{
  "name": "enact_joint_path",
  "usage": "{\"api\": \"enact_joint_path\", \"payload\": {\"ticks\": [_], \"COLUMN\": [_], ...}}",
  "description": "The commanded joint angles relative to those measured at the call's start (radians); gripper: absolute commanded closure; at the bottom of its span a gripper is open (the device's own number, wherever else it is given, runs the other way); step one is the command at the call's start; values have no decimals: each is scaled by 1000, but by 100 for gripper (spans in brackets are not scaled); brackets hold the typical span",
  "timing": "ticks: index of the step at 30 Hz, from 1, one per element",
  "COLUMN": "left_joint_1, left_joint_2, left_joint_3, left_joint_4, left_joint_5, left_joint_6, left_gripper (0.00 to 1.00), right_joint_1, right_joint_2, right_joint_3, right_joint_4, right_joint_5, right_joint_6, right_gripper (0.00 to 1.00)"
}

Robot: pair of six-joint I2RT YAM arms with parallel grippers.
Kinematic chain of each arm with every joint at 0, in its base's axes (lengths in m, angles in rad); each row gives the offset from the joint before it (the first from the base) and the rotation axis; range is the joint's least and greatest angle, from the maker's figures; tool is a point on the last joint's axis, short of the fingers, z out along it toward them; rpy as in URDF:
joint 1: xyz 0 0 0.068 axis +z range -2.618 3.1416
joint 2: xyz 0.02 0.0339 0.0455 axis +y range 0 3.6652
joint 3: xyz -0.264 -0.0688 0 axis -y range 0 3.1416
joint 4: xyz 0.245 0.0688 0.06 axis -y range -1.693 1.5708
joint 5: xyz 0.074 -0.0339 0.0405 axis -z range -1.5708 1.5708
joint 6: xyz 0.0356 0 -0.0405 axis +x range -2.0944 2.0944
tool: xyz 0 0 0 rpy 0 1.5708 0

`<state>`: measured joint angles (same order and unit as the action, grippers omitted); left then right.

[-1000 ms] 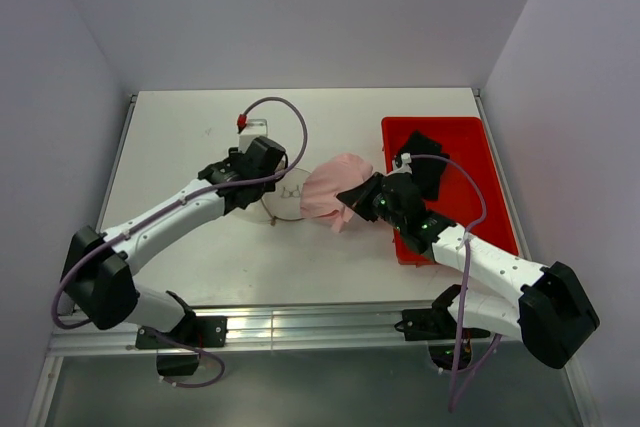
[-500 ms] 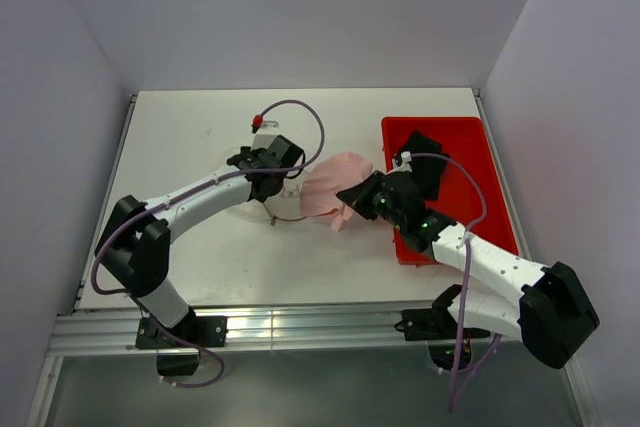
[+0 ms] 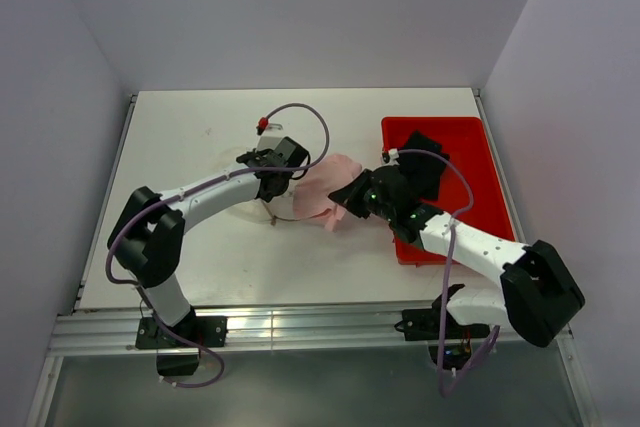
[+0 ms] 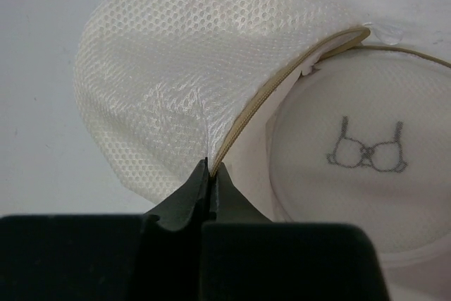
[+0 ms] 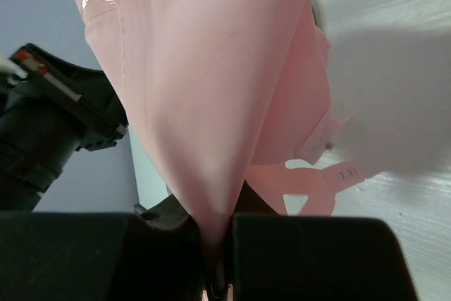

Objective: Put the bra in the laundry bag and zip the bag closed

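Note:
The pale pink bra point(image 3: 328, 190) hangs from my right gripper point(image 3: 352, 195), which is shut on it; in the right wrist view the bra point(image 5: 211, 82) fills the frame above the gripper point(image 5: 217, 244). The white mesh laundry bag point(image 4: 211, 82) lies open on the table, mostly hidden under my left arm in the top view point(image 3: 283, 202). My left gripper point(image 4: 210, 171) is shut on the bag's tan zipper rim point(image 4: 282, 86), holding its upper mesh face lifted. A bra drawing point(image 4: 366, 154) marks the lower disc. The bra sits just right of the bag's opening.
A red plastic bin point(image 3: 470, 152) stands at the right of the table, holding a black fabric garment point(image 3: 425, 162). Grey walls close in the table on three sides. My left arm point(image 3: 200, 197) crosses the table's middle left.
My left arm has swung in and its gripper has moved up and right along the bag's rim. The right gripper has carried the bra slightly left, closer to the bag.

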<state>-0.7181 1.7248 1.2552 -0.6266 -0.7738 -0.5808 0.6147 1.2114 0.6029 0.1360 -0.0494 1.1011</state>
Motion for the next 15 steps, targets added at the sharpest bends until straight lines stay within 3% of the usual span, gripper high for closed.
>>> {"api": "enact_joint_path", "payload": {"ticks": [1,15], "left_joint_1": [-10,-21], "left_joint_2": [-60,-284], "left_joint_3": [15,-166], "left_joint_4": [13,149], "left_joint_5": [25,241], "left_joint_6": [2,29], "left_gripper": [100,100], "right_joint_1": [2,71], "right_joint_2": [60,333], "right_joint_3": [83,219], "right_joint_4": [85,175], "right_joint_5": [-53,-170], "right_joint_6": [-35,-50], "right_gripper": [100,100]}}
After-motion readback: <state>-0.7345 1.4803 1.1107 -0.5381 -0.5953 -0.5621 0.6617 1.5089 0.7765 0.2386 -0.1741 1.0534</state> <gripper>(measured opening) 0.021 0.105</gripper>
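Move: The left hand has the brown-zipped rim of the laundry bag pinched almost at table height, the middle of the mouth about 3 cm back and 3 cm right of its fingers. The white disc with the bra print lies some 8 cm right and 2 cm back of it, 2 cm lower. From the right hand, already holding the pink bra, that mouth is about 15 cm left, 5 cm ahead and 5 cm lower; the disc is 10 cm left, 4 cm ahead, and the red bin's middle 26 cm right, 5 cm ahead. The right hand keeps its pinch on the bra and carries it about 6 cm to the left and a little forward, over the white disc towards the bag's mouth, swinging some 10 degrees counter-clockwise and sinking slightly at the end. Meanwhile the left hand, still shut on the brown-zipped rim, draws it about 3 cm back and 3 cm up with a small drift to the right, rolling roughly 15 degrees so that its left side drops and holding the mouth for the bra. ##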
